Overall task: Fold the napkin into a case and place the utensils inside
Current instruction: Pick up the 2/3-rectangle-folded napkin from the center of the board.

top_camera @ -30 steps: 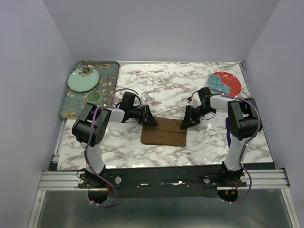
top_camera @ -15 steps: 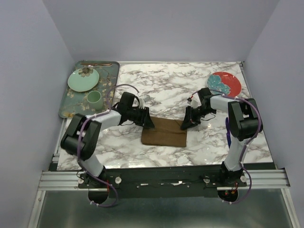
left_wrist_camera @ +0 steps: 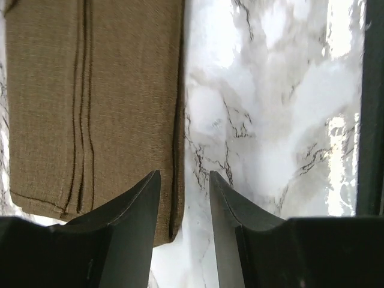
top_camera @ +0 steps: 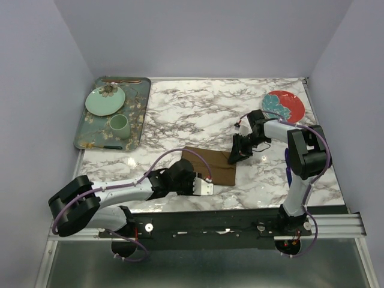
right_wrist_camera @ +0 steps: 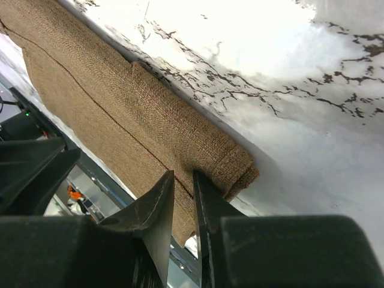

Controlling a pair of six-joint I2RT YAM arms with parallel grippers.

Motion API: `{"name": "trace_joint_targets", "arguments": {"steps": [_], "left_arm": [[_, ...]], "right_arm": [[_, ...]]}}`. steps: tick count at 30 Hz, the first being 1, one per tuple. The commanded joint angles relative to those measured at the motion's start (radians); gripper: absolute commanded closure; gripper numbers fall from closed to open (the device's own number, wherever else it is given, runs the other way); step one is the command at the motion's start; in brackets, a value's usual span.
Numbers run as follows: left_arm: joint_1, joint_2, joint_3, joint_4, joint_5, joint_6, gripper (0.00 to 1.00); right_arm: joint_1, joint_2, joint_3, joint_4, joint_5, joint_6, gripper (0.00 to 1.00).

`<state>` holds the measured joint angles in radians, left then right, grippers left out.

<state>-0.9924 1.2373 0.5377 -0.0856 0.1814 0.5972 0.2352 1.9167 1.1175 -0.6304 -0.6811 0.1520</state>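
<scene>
The napkin [top_camera: 216, 168] lies as a narrow brown folded rectangle on the marble, seen also in the left wrist view [left_wrist_camera: 90, 90] and the right wrist view [right_wrist_camera: 138, 120]. My left gripper [top_camera: 193, 181] hovers low over its near left corner. Its jaws [left_wrist_camera: 184, 174] are open and straddle the cloth's near edge, with nothing held. My right gripper [top_camera: 233, 157] is at the far right corner, its jaws [right_wrist_camera: 183, 174] narrowly shut on the folded edge. A copper-brown utensil [top_camera: 120, 80] rests along the tray's far rim. A slim dark stick [top_camera: 112, 146] lies by the tray's near rim.
A dark green floral tray [top_camera: 139, 114] at the far left carries a pale green plate [top_camera: 105, 100] and a green cup [top_camera: 118, 123]. A red plate [top_camera: 283, 105] sits at the far right. The black front rail [left_wrist_camera: 372, 120] runs close beside the napkin.
My left arm has swung from the napkin's far left corner round to its near left corner, stretched low across the front, and its jaws have widened. The right gripper has stayed put.
</scene>
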Motion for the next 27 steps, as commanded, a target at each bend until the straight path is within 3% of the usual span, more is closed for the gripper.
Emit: {"name": "trace_joint_targets", "arguments": {"steps": [1, 9, 14, 17, 22, 27], "left_arm": [[-0.071, 0.051, -0.024, 0.132, -0.207, 0.130, 0.51], [-0.134, 0.161, -0.064, 0.222, -0.264, 0.222, 0.52], [-0.137, 0.231, -0.065, 0.230, -0.280, 0.271, 0.58], [-0.137, 0.240, -0.056, 0.215, -0.260, 0.279, 0.74], [-0.149, 0.151, 0.002, 0.040, -0.134, 0.237, 1.00], [-0.150, 0.100, 0.088, -0.146, 0.012, 0.181, 1.00]], "right_arm": [[0.021, 0.042, -0.028, -0.008, 0.202, -0.069, 0.72], [0.024, 0.061, -0.004, -0.026, 0.206, -0.077, 0.72], [0.026, 0.065, 0.004, -0.037, 0.206, -0.089, 0.72], [0.030, 0.062, 0.002, -0.041, 0.210, -0.098, 0.72], [0.036, 0.038, -0.021, -0.049, 0.213, -0.121, 0.72], [0.044, 0.008, -0.051, -0.054, 0.210, -0.143, 0.72]]}}
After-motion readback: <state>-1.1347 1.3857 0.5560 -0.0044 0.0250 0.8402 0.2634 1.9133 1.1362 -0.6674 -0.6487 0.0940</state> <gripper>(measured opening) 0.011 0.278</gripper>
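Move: The folded napkin's middle lies about 8 cm ahead of the left hand, 4 cm to its right and 3 cm below; its near edge runs only a centimetre or two ahead. The blue knife is roughly 30 cm to that hand's right and 7 cm ahead, the green mug about 25 cm left and 22 cm ahead. From the right hand, already at the napkin's right end, the napkin's middle is some 7 cm left and 2 cm back. Down first and then forward and right, the left hand dips about 3 cm to the napkin's near edge, the wrist tilting nearly 20 degrees so the fingertips swing forward. There its half-open fingers shut and pinch the edge, and it draws back some 2 cm, rising slightly. The right hand stays put with its fingers on the napkin's right end. ##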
